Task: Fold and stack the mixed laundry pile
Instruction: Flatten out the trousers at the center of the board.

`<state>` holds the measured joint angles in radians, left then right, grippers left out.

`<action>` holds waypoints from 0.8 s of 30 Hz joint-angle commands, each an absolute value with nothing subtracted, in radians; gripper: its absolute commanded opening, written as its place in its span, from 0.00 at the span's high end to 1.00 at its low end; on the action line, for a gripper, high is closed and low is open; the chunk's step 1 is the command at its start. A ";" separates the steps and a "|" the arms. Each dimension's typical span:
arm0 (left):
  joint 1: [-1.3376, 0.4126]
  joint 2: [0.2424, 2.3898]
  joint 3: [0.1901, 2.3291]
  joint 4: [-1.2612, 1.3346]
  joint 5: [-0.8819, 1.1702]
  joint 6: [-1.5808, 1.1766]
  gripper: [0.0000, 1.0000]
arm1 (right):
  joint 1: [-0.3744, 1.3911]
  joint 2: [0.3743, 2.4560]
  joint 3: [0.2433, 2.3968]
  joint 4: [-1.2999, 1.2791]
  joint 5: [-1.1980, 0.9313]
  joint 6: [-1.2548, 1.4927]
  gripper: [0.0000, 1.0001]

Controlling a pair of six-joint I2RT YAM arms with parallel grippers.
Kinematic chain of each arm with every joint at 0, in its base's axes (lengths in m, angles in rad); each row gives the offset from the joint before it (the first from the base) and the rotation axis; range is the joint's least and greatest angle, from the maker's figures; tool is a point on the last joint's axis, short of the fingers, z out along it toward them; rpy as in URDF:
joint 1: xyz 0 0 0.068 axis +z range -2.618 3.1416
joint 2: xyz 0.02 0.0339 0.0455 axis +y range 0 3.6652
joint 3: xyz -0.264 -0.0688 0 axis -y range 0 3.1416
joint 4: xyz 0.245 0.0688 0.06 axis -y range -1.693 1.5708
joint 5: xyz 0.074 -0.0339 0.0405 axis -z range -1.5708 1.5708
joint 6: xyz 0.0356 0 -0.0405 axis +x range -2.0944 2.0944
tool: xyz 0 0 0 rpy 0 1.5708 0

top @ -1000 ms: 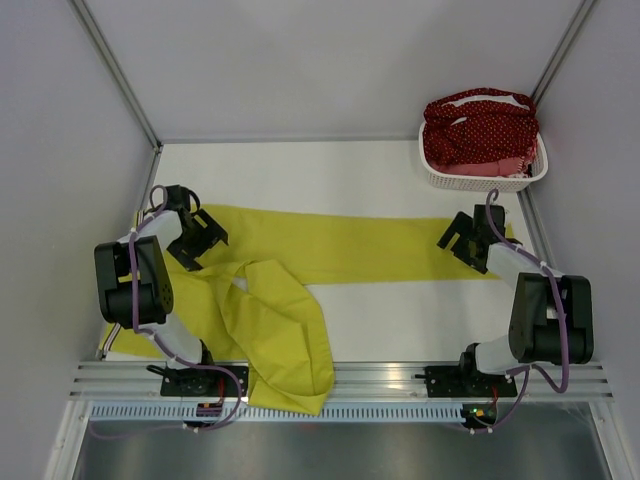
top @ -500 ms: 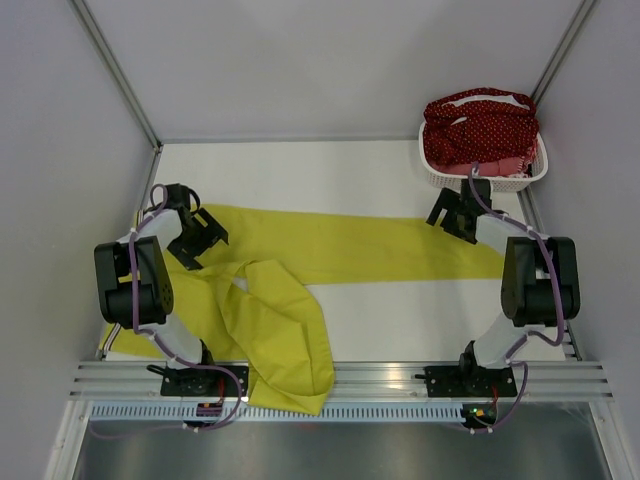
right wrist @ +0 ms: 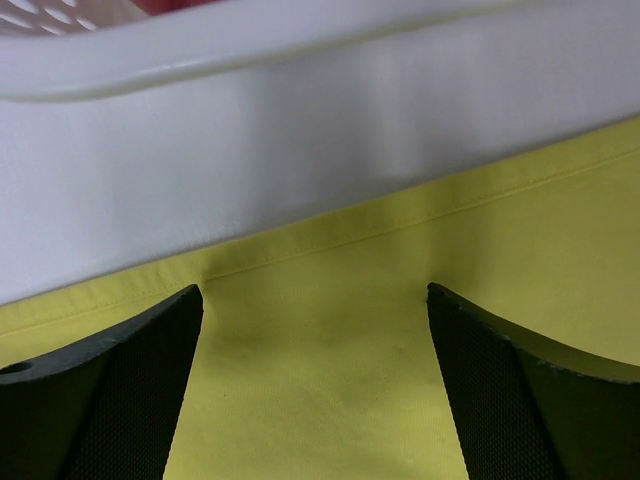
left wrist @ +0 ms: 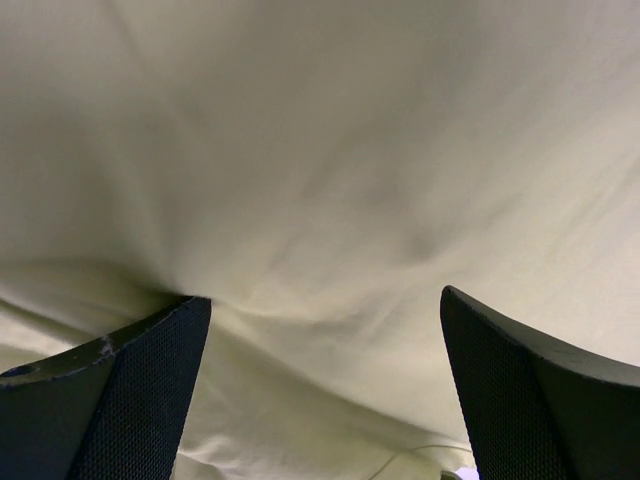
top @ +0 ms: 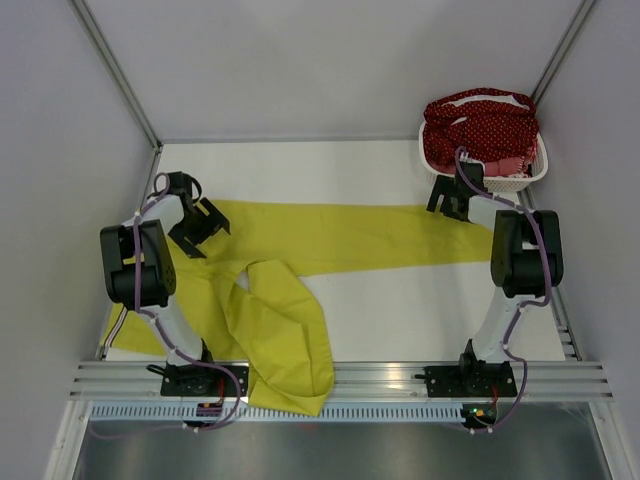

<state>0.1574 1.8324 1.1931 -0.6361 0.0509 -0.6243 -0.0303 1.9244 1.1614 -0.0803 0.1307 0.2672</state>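
The yellow-green garment (top: 340, 238) lies stretched across the table, with a bunched part (top: 285, 335) trailing over the front edge at the left. My left gripper (top: 203, 226) is open and low over its left end. In the left wrist view the pale cloth (left wrist: 330, 180) fills the frame between the spread fingertips of that gripper (left wrist: 320, 300). My right gripper (top: 448, 200) is open at the garment's far right edge. Its hem (right wrist: 330, 225) runs just ahead of that gripper (right wrist: 315, 295). Dark red dotted cloth (top: 480, 125) and a pink piece (top: 492, 167) sit in the basket.
The white perforated basket (top: 440, 172) stands at the back right corner, its wall (right wrist: 300, 45) close in front of the right fingers. Grey walls enclose the table on three sides. An aluminium rail (top: 380, 375) runs along the front edge.
My right arm has swung toward the back, carrying its open gripper from the garment's right end to its far edge beside the basket. The left gripper has shifted slightly backward.
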 commanded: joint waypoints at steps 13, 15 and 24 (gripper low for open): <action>0.135 1.494 1.145 -0.673 -0.052 -0.641 0.00 | 0.506 1.496 1.117 -0.261 0.167 0.107 0.02; 0.140 1.390 1.076 -0.687 -0.109 -0.670 0.00 | 0.688 1.471 1.077 -0.241 0.132 0.150 0.02; 0.153 1.120 0.766 -0.735 -0.189 -0.770 0.00 | 1.060 1.817 1.380 -0.265 0.160 0.135 0.02</action>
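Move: Some 42 cm to my right hand's left and 20 cm back, about a centimetre lower, is the upper end of the trousers' loose leg; the small slit showing the board lies 10 cm left of it and 2 cm nearer me. The basket sits about 16 cm ahead of my right hand and 10 cm right. From my left hand, the near-left panel is about 20 cm back and 6 cm left, the slit 13 cm back and 10 cm right. I lift my open right hand off the flat leg by the basket and swing it fast in a high arc to the left and back, about 40 cm across, turning it some 65 degrees counter-clockwise and already sinking over the loose leg's upper end. My open left hand slides 2.5 cm forward on the cloth, then lifts about 11 cm, comes back over the near-left panel and starts down. ##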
